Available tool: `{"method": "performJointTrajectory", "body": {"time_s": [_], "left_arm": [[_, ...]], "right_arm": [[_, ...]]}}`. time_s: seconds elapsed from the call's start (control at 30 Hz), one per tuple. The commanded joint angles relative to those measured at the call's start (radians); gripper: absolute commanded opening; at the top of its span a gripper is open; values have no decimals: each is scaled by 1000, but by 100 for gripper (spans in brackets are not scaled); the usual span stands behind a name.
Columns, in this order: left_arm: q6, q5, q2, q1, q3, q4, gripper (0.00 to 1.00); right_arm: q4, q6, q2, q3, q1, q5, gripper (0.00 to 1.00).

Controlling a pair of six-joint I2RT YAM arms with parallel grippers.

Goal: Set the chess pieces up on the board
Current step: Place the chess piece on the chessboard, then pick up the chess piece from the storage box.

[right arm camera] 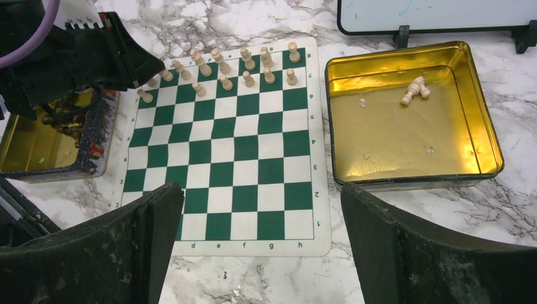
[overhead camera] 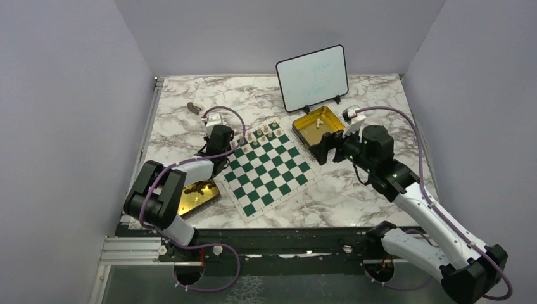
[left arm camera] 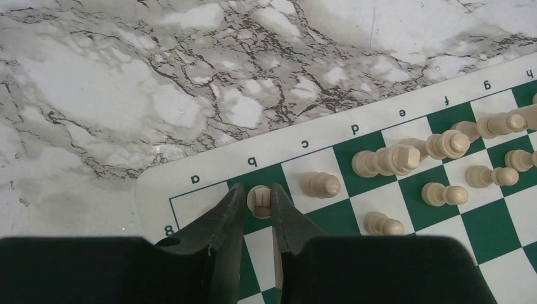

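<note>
The green and white board (overhead camera: pixel 269 171) lies mid-table, with several pale beige chess pieces (overhead camera: pixel 263 134) standing along its two far rows. In the left wrist view one pale piece (left arm camera: pixel 259 199) stands on the dark square by the letter b. My left gripper (left arm camera: pixel 257 188) straddles it with the jaws slightly parted, and a thin gap shows on the left side. More pale pieces (left arm camera: pixel 392 158) stand to its right. My right gripper (right arm camera: pixel 261 190) hangs wide open off the board's right corner with nothing between its fingers. Two pale pieces (right arm camera: pixel 415 88) lie in the right gold tin (right arm camera: pixel 415 180).
A second gold tin (overhead camera: pixel 197 196) holding dark brown pieces sits left of the board, under the left arm. A small framed whiteboard (overhead camera: pixel 312 77) stands at the back. A small brown object (overhead camera: pixel 192 107) lies at the far left of the marble table.
</note>
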Motion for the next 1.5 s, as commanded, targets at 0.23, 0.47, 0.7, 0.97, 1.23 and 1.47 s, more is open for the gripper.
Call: {"method": "performJointTrajectory", "body": {"time_s": [0.23, 0.47, 0.7, 0.97, 1.23, 1.47], "left_arm": [[5, -8, -56, -2, 6, -48, 36], [7, 13, -139, -2, 44, -90, 49], [40, 106, -258, -2, 155, -227, 68], [87, 299, -478, -2, 262, -441, 86], [144, 474, -675, -2, 186, -576, 99], [224, 506, -798, -2, 44, -620, 99]], "right_arm": [[-4, -12, 7, 15, 6, 1, 100], [-33, 60, 19, 28, 6, 65, 100], [-9, 121, 56, 18, 6, 70, 100], [8, 96, 170, 29, 5, 159, 94], [85, -4, 404, 84, -4, 308, 66], [221, -76, 595, 136, -55, 363, 43]]}}
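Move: The left hand's parting fingertips are still around the chess piece just set on b8, its middle about 1 cm below the hand point; c8's piece stands about 2 cm farther out and 3 cm to the right, a8's about 2 cm nearer and 3 cm to the left. From the right hand, the last two chess pieces lie roughly 21 cm ahead and 2 cm right, some 23 cm below, in the gold box, centred about 19 cm ahead and 3 cm right; the h7 pawn is some 19 cm ahead and 15 cm left. The left hand opens from a narrow gap to full width, letting go of the piece on b8, and climbs clear past 20 cm before settling slightly and drawing back about 10 cm with a smaller shift right, turning clockwise some 25 degrees as its fingers tilt up. After a short wait the empty right hand sinks about 12 cm and reaches forward 8 or 9 cm towards the two pieces in the gold box, its fingers tipping down, wrist rolling right side up and turning clockwise, and its wide-open grip narrowing to about half, touching nothing yet. ##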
